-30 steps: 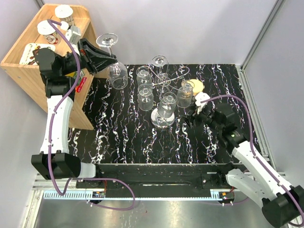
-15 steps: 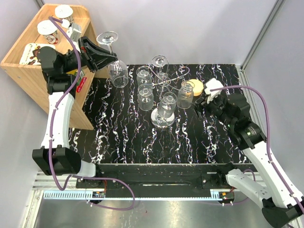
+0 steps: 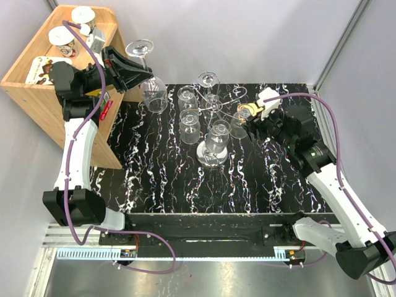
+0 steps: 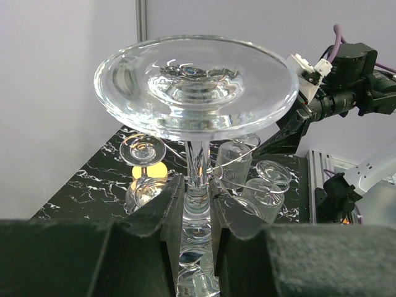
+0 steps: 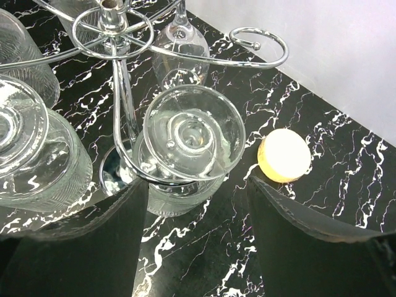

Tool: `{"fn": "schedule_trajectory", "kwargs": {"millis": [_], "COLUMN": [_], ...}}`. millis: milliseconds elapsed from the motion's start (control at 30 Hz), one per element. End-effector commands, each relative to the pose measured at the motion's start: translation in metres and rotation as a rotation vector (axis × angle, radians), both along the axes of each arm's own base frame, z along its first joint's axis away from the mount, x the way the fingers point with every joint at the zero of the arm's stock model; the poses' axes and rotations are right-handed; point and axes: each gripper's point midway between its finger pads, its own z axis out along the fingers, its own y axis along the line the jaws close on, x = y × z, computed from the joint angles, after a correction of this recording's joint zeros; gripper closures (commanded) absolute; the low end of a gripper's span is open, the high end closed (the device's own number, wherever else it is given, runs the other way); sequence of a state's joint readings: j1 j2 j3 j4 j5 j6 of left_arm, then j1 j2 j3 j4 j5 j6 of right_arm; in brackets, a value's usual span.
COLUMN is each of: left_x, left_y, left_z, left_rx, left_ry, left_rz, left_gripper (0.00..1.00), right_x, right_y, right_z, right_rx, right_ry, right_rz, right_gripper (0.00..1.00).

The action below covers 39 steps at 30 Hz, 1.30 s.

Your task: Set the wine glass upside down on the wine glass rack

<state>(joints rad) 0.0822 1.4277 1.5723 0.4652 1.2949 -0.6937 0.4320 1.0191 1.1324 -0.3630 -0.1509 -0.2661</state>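
My left gripper point(image 3: 143, 73) point(image 4: 198, 198) is shut on the stem of a clear wine glass point(image 3: 153, 96) point(image 4: 197, 83). The glass is held in the air with its foot uppermost, left of the wine glass rack point(image 3: 210, 106) point(image 5: 120, 74). This chrome rack stands mid-table on a round mirror base point(image 3: 204, 158), and several glasses hang upside down from its curled arms. My right gripper point(image 3: 249, 117) point(image 5: 197, 185) is open at the rack's right side. It sits just above a hanging glass point(image 3: 238, 128) point(image 5: 195, 133), with nothing between its fingers.
A wooden cabinet point(image 3: 37, 80) stands at the far left with cups point(image 3: 82, 15) on top. A round yellow disc point(image 5: 284, 154) lies on the black marbled table point(image 3: 161, 179) beside the rack. White walls close in the back and right.
My right arm has swung toward the back and come in over the yellow disc at the rack's right side. The left gripper and its glass have barely moved.
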Motion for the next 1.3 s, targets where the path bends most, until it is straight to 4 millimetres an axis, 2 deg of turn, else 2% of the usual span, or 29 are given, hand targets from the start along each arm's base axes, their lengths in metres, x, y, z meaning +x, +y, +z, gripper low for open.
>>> {"fn": "schedule_trajectory", "kwargs": {"millis": [0,233,433,600,733,1033,1267], "left_x": [-0.009,0.007,0.023,0.024,0.026,0.049,0.053], "left_y": [0.001,0.004,0.009,0.009,0.009,0.012,0.011], "left_z": [0.024,0.029,0.030,0.033,0.033,0.018,0.014], "left_rx": [0.010,0.005,0.036,0.037,0.035,0.040,0.037], "left_ry": [-0.128,-0.143,-0.174,-0.184,-0.181,-0.158,-0.163], "left_rz": [0.005,0.042,0.107,0.119,0.117,0.135,0.141], "left_gripper": [1.00,1.00,1.00,1.00,1.00,1.00,1.00], "right_x": [0.009,0.015,0.002,0.011,0.013,0.027,0.035], "right_y": [0.000,-0.004,0.007,-0.005,-0.006,-0.017,-0.027], "right_z": [0.039,0.042,0.036,0.033,0.035,0.045,0.044], "right_rx": [0.058,0.047,0.045,0.024,0.018,-0.005,-0.027], "right_ry": [-0.095,-0.100,-0.064,-0.063,-0.070,-0.090,-0.078], "right_rz": [-0.026,-0.048,0.039,-0.038,-0.042,-0.108,-0.159], "right_gripper": [0.29,0.30,0.30,0.30,0.30,0.30,0.32]}}
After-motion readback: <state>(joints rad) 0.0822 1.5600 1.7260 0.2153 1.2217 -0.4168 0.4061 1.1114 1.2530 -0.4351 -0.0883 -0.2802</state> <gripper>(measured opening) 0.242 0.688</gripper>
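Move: The left hand holds the upside-down wine glass by its stem; the rack's free hook lies about 24 cm to its right, 9 cm ahead and 16 cm lower. The hung wine glass is about 14 cm right and 11 cm ahead of this hand. From the right hand, the right-hand tumbler hangs some 3 cm ahead, 2 cm left and 5 cm down, the rack hub 5 cm ahead and 11 cm left, and the near tumbler 9 cm left and 3 cm back. Keeping its pinch on the stem, the left hand carries the upside-down wine glass about 6 cm forward alongside the rack, pausing midway, dipping a little at the end and turning about 5 degrees counter-clockwise. The right hand, fingers kept open around the right-hand tumbler's hook, rises barely 1 cm and waits, then eases about 2 cm forward and rightward with a slight clockwise turn, its left finger bearing on the hook to swing the rack round. ##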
